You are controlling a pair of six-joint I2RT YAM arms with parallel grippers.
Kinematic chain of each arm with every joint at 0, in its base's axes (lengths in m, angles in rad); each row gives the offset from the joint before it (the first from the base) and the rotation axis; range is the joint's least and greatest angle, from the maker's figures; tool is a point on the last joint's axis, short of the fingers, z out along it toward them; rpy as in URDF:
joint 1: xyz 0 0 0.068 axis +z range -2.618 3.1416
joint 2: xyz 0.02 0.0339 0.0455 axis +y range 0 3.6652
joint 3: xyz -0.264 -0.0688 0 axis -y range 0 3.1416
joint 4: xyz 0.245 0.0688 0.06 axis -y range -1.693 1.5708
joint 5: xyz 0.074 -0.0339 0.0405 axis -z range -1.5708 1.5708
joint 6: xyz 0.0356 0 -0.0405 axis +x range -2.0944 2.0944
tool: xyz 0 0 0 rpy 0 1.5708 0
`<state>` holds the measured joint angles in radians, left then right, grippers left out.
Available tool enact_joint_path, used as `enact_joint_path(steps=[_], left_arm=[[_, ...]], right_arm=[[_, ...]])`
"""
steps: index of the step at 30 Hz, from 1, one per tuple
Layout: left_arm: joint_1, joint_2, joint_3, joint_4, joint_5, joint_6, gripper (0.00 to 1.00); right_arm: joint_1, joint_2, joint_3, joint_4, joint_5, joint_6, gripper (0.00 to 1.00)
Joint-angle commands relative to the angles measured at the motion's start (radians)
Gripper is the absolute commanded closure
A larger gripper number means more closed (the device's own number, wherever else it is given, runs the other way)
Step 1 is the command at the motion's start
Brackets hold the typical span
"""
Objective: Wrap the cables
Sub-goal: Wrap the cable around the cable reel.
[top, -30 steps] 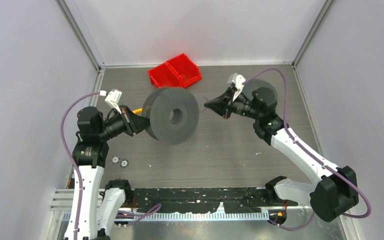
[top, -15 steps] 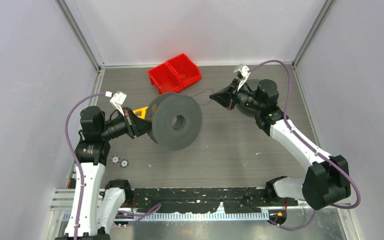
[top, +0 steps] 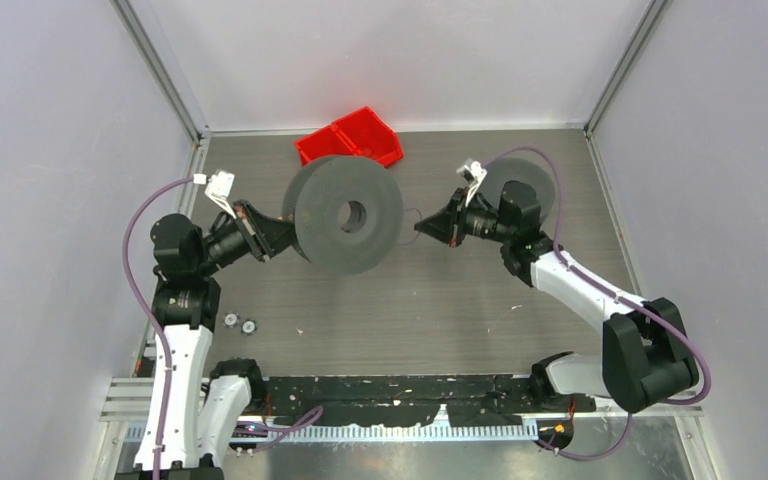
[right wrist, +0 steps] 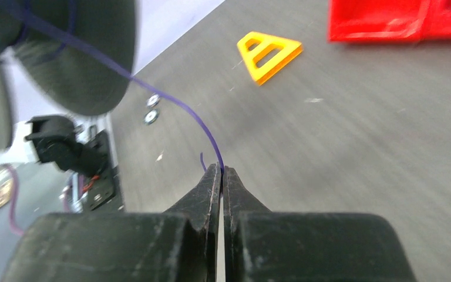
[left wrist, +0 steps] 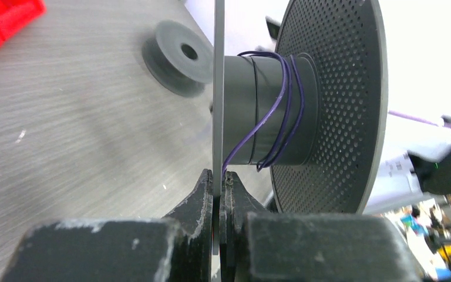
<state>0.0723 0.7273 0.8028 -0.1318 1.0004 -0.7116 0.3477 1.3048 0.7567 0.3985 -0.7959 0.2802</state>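
Observation:
The cable (left wrist: pixel 285 100) is a thin purple wire, wound a few turns round the hub of a big dark grey spool (top: pixel 345 215). My left gripper (left wrist: pixel 219 176) is shut on the thin edge of one spool flange (left wrist: pixel 218 88) and holds the spool off the table, on its side. From the spool (right wrist: pixel 82 64) the cable (right wrist: pixel 170 100) runs loosely to my right gripper (right wrist: pixel 222 169), which is shut on it near its free end. In the top view the right gripper (top: pixel 420 228) sits just right of the spool and the left gripper (top: pixel 278 232) just left of it.
Two joined red bins (top: pixel 350 140) stand at the back behind the spool. A second grey spool (top: pixel 520 175) lies flat behind the right arm. A yellow triangle piece (right wrist: pixel 269 53) lies on the table, and two small washers (top: pixel 238 322) lie near the left arm.
The left arm has swung the spool toward the back, and it now covers the yellow triangle. The right gripper moved down with the cable, both grips unchanged.

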Motion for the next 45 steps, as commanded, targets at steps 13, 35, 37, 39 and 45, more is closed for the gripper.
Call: enact_joint_path(steps=[13, 35, 37, 39, 45], left_arm=[[0.006, 0.001, -0.245, 0.807, -0.329, -0.490, 1.00], [-0.218, -0.130, -0.377, 0.656, -0.679, -0.333, 1.00], [-0.233, -0.137, -0.404, 0.670, -0.704, -0.341, 1.00], [-0.244, -0.144, -0.433, 0.699, -0.727, -0.360, 1.00], [-0.288, -0.152, -0.487, 0.759, -0.799, -0.390, 1.00]], right_arm=[[0.290, 0.089, -0.185, 1.082, 0.123, 0.814, 0.95], [0.465, 0.418, -0.014, 1.222, 0.482, 0.931, 0.94], [0.470, 0.407, -0.033, 1.223, 0.528, 0.926, 0.95], [0.475, 0.398, -0.058, 1.222, 0.586, 0.929, 0.94], [0.489, 0.408, -0.084, 1.222, 0.667, 0.980, 0.94]])
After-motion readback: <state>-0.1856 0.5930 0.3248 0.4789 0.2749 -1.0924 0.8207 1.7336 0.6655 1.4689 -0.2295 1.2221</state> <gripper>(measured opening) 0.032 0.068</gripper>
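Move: The cable reel, its flange rim still clamped in the left fingers, has its middle about 8 cm to the left hand's right, 3 cm ahead and 3 cm above. From the right hand, which already pinches the cable, that middle lies roughly 13 cm left, 5 cm back and 11 cm up. The yellow piece lies some 20 cm ahead of the left hand, 4 cm left and 31 cm down; the spare reel is about 20 cm ahead of the right hand, 23 cm right and 19 cm down. Keeping its pinch on the cable, the right hand sweeps back and left with a slight dip, climbs some 6 cm above its start and carries on left to about 14 cm in all, towards the reel's near, lower side, then eases forward again while its wrist rolls left side up and tips down, some 50 degrees altogether. The left hand keeps the flange clamped and brings the reel about 5 cm forward, then sinks about as far late on, turning counter-clockwise and rolling its left side down. ##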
